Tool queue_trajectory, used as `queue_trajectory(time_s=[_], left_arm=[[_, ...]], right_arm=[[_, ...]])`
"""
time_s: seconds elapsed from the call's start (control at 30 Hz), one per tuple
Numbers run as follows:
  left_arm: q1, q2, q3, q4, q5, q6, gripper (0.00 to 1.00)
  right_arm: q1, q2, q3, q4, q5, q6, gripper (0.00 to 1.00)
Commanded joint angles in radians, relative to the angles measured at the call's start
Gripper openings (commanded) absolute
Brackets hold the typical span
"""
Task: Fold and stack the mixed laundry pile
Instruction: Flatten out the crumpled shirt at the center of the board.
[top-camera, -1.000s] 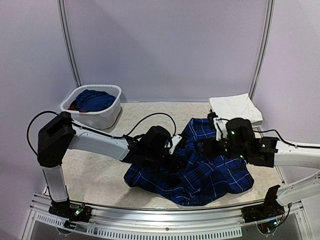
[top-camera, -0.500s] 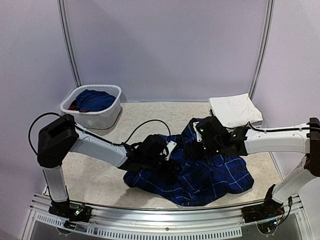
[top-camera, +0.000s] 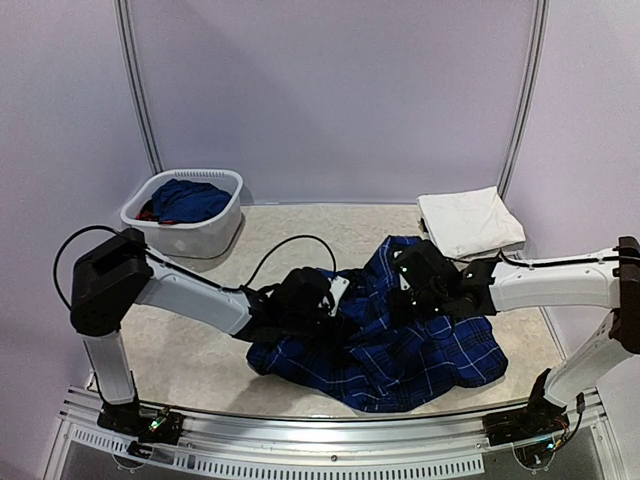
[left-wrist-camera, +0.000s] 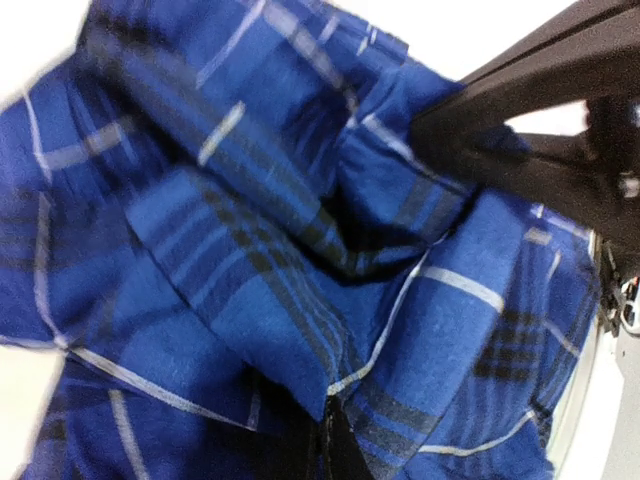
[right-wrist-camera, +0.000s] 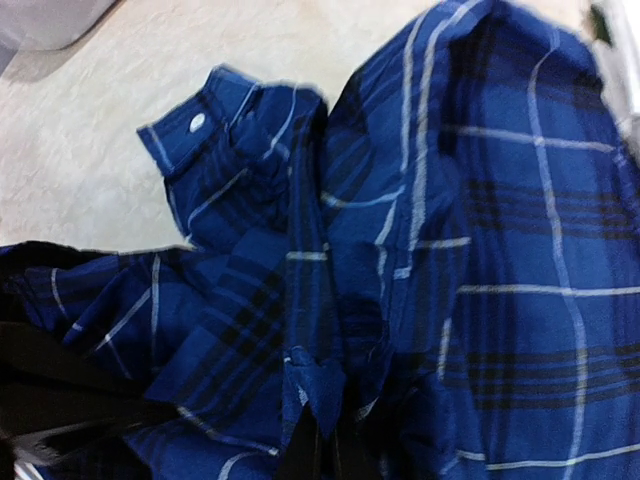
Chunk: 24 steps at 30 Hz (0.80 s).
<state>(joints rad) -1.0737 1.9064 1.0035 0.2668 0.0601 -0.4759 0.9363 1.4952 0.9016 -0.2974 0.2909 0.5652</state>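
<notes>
A navy plaid shirt (top-camera: 420, 345) lies crumpled on the table's near middle. My left gripper (top-camera: 333, 303) sits at the shirt's left side, shut on a fold of the plaid cloth (left-wrist-camera: 250, 250), which bunches at the fingertips (left-wrist-camera: 335, 440). My right gripper (top-camera: 402, 290) is over the shirt's upper middle, shut on another fold (right-wrist-camera: 330, 375) that rises from its tips (right-wrist-camera: 320, 440). A buttoned cuff (right-wrist-camera: 195, 125) lies spread on the table. White trousers (top-camera: 470, 220) rest folded at the back right. A solid blue piece (top-camera: 190, 198) and a bit of red (top-camera: 148, 212) lie in the basket.
The white oval basket (top-camera: 215, 232) stands at the back left corner. The right arm's dark link (left-wrist-camera: 540, 110) crosses close above the shirt near my left gripper. Bare beige tabletop (top-camera: 200, 350) shows left of the shirt.
Both grippers have closed on the shirt's cloth. The right arm has come down over the shirt, and the left gripper has kept about the same height at its left side.
</notes>
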Motion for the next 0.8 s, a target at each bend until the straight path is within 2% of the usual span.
queue_trajectory(time_s=[0.0, 0.23, 0.33, 0.37, 0.4, 0.43, 0.47, 0.5, 0.57, 0.7, 0.77], left_arm=[[-0.009, -0.161, 0.103, -0.125, -0.1, 0.094, 0.0], [-0.008, -0.296, 0.291, -0.343, -0.286, 0.315, 0.0], [-0.008, -0.355, 0.318, -0.327, -0.411, 0.485, 0.0], [-0.008, -0.375, 0.301, -0.273, -0.45, 0.55, 0.0], [-0.008, -0.392, 0.274, -0.18, -0.506, 0.62, 0.0], [-0.004, -0.403, 0.235, -0.086, -0.562, 0.687, 0.0], [0.006, -0.405, 0.182, 0.004, -0.599, 0.757, 0.0], [0.031, -0.395, 0.16, 0.066, -0.634, 0.799, 0.0], [0.115, -0.358, 0.148, 0.124, -0.618, 0.809, 0.0], [0.337, -0.199, 0.256, 0.006, -0.514, 0.639, 0.0], [0.398, -0.119, 0.322, -0.094, -0.474, 0.573, 0.0]], right_arm=[[0.006, -0.101, 0.07, -0.039, 0.123, -0.043, 0.02], [0.006, -0.228, 0.07, 0.131, 0.182, -0.095, 0.01], [0.007, -0.219, 0.091, 0.182, 0.202, -0.116, 0.04], [0.006, -0.21, 0.098, 0.198, 0.211, -0.117, 0.12], [0.007, -0.195, 0.102, 0.222, 0.216, -0.12, 0.28], [0.006, -0.184, 0.107, 0.246, 0.218, -0.131, 0.52], [0.006, -0.165, 0.118, 0.252, 0.22, -0.135, 0.64], [0.004, -0.148, 0.142, 0.246, 0.227, -0.138, 0.66], [0.001, -0.104, 0.176, 0.196, 0.263, -0.127, 0.68], [-0.003, -0.094, 0.156, 0.175, 0.317, -0.082, 0.69], [-0.007, -0.12, 0.127, 0.179, 0.317, -0.076, 0.69]])
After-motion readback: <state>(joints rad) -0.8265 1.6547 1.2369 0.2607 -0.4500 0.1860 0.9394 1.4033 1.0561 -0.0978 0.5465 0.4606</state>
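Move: Both hands are already shut on the crumpled blue plaid shirt; its middle lies about 6 cm right, 2 cm back and a little below the left hand, and 3 cm left, 6 cm back and 7 cm below the right. The bare board that the left hand carries cloth towards is roughly 18 cm ahead and 12 cm left of it; the laundry basket stands some 30 cm ahead and 43 cm left. The folded white stack lies about 24 cm ahead and 22 cm right of the right hand. Left keeps its pinch, lifting cloth some 28 cm, then swings forward-left; right rises about 17 cm and opens. ##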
